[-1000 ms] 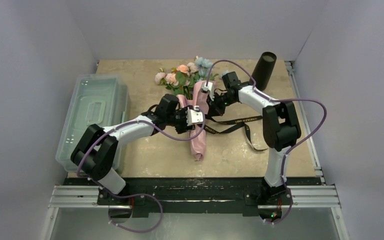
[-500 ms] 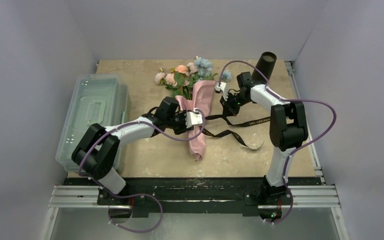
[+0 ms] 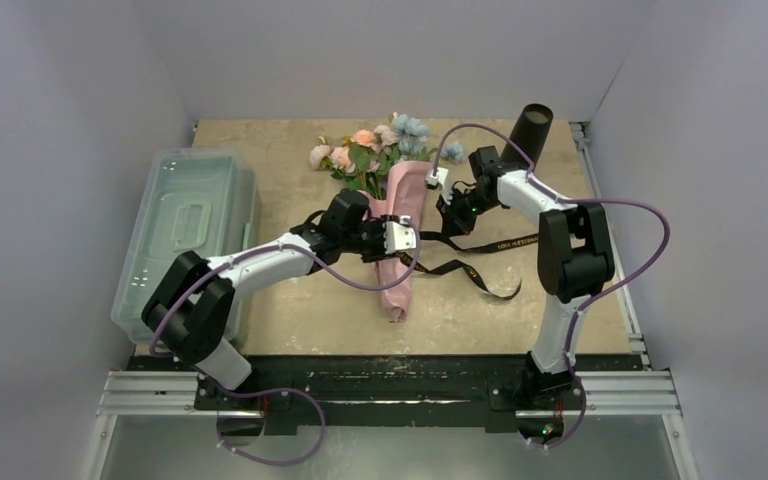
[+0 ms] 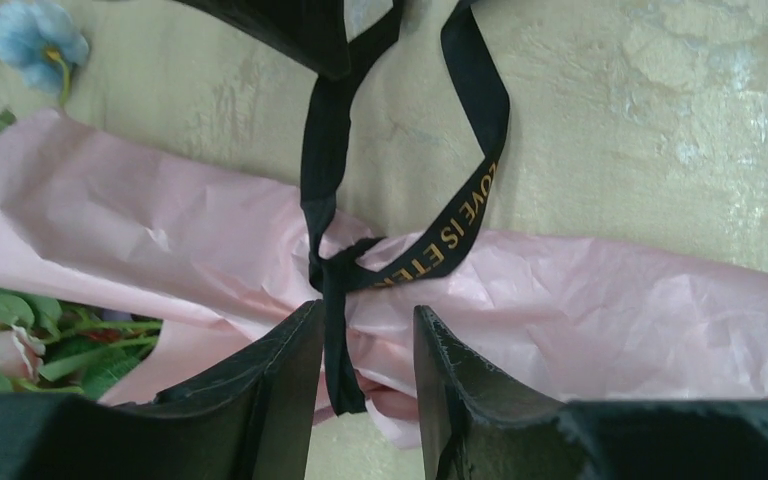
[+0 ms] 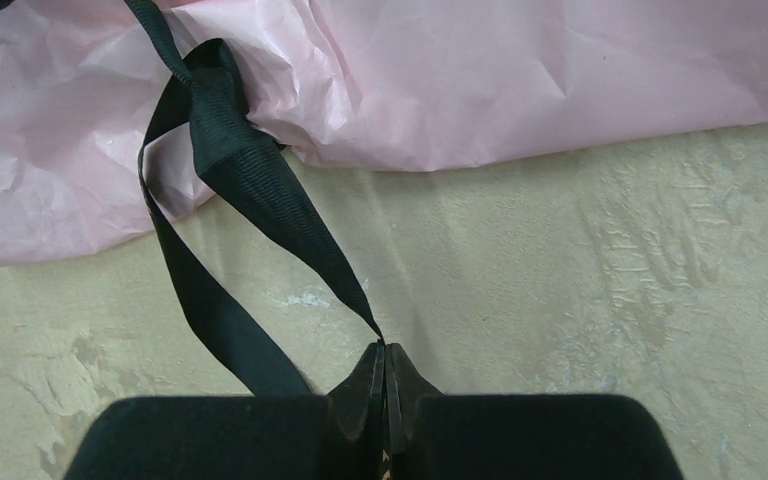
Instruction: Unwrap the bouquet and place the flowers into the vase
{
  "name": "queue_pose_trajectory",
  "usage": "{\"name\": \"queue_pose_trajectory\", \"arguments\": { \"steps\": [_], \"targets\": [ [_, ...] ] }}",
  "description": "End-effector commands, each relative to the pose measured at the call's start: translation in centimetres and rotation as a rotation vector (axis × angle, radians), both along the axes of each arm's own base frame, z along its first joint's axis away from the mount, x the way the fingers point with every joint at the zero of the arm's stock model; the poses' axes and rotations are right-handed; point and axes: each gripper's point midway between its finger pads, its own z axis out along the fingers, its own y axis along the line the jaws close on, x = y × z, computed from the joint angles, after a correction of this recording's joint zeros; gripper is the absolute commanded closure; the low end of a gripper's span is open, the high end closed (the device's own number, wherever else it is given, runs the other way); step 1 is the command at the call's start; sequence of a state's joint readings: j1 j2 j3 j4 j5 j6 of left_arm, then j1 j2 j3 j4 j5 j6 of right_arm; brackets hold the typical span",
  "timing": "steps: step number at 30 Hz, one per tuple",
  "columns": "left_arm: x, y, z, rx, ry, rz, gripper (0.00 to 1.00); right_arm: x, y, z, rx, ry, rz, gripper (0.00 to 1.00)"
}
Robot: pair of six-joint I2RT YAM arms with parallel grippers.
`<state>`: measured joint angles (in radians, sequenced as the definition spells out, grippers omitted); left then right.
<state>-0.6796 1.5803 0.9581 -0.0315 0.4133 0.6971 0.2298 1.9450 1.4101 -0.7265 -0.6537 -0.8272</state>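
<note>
The bouquet [image 3: 400, 235] lies mid-table in pink paper [image 4: 600, 300], its flowers [image 3: 370, 150] pointing to the far side. A black gold-lettered ribbon [image 4: 465, 210] is knotted round its neck. My left gripper [image 3: 400, 240] straddles that neck just by the knot, with its fingers apart and nothing pinched between them. My right gripper [image 5: 383, 345] is shut on a ribbon [image 5: 250, 180] end, right of the bouquet, the strand running taut to the knot. The black vase [image 3: 532, 125] stands upright at the far right.
A clear lidded plastic bin [image 3: 190, 215] sits along the table's left side. Loose ribbon tails [image 3: 480, 275] trail over the tabletop between the bouquet and the right arm. Grey walls close in three sides.
My right gripper has pulled the ribbon end away from the bouquet to the right. My left gripper has narrowed and shifted slightly right onto the wrapped neck.
</note>
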Motion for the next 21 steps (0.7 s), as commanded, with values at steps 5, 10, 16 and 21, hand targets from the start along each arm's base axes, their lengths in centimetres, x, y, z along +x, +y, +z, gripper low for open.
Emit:
{"name": "queue_pose_trajectory", "arguments": {
  "steps": [5,10,16,21],
  "targets": [
    [2.8,-3.0,1.4,-0.027,-0.112,-0.005,0.64,-0.5,0.6,1.5,0.044,-0.012,0.008,1.00],
    [3.9,-2.5,0.4,0.013,-0.119,0.049,0.69,-0.6,0.3,1.2,0.028,-0.020,0.009,1.00],
    [4.0,-1.5,0.1,0.044,-0.103,0.091,0.95,-0.4,0.0,0.8,0.010,-0.026,0.007,1.00],
    [3.7,-0.8,2.1,-0.011,-0.118,0.129,1.00,-0.4,-0.5,0.2,-0.016,-0.036,0.000,1.00]
  ]
}}
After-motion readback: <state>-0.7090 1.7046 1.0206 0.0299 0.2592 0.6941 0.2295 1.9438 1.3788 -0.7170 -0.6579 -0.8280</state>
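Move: Just ahead of the left fingers, about 3 cm forward, 2 cm to their right and 3 cm below, is the black ribbon's knot on the pink wrapper. The flower heads lie some 17 cm beyond the knot and about 4 cm to the left of it; the loose lettered tail curls on the table roughly 14 cm to the right of the knot and 7 cm nearer the base. From the right hand, the knot is about 12 cm left, 4 cm back and nearly level. Swinging out to the right about 2 cm with a slight rise, then forward and down some 3 cm from that peak and a little back left, the left hand comes onto the ribbon at the knot, where its part-open fingers shut on the band. The right hand keeps its pinch on the other stretch of ribbon, sinking barely 1 cm. ##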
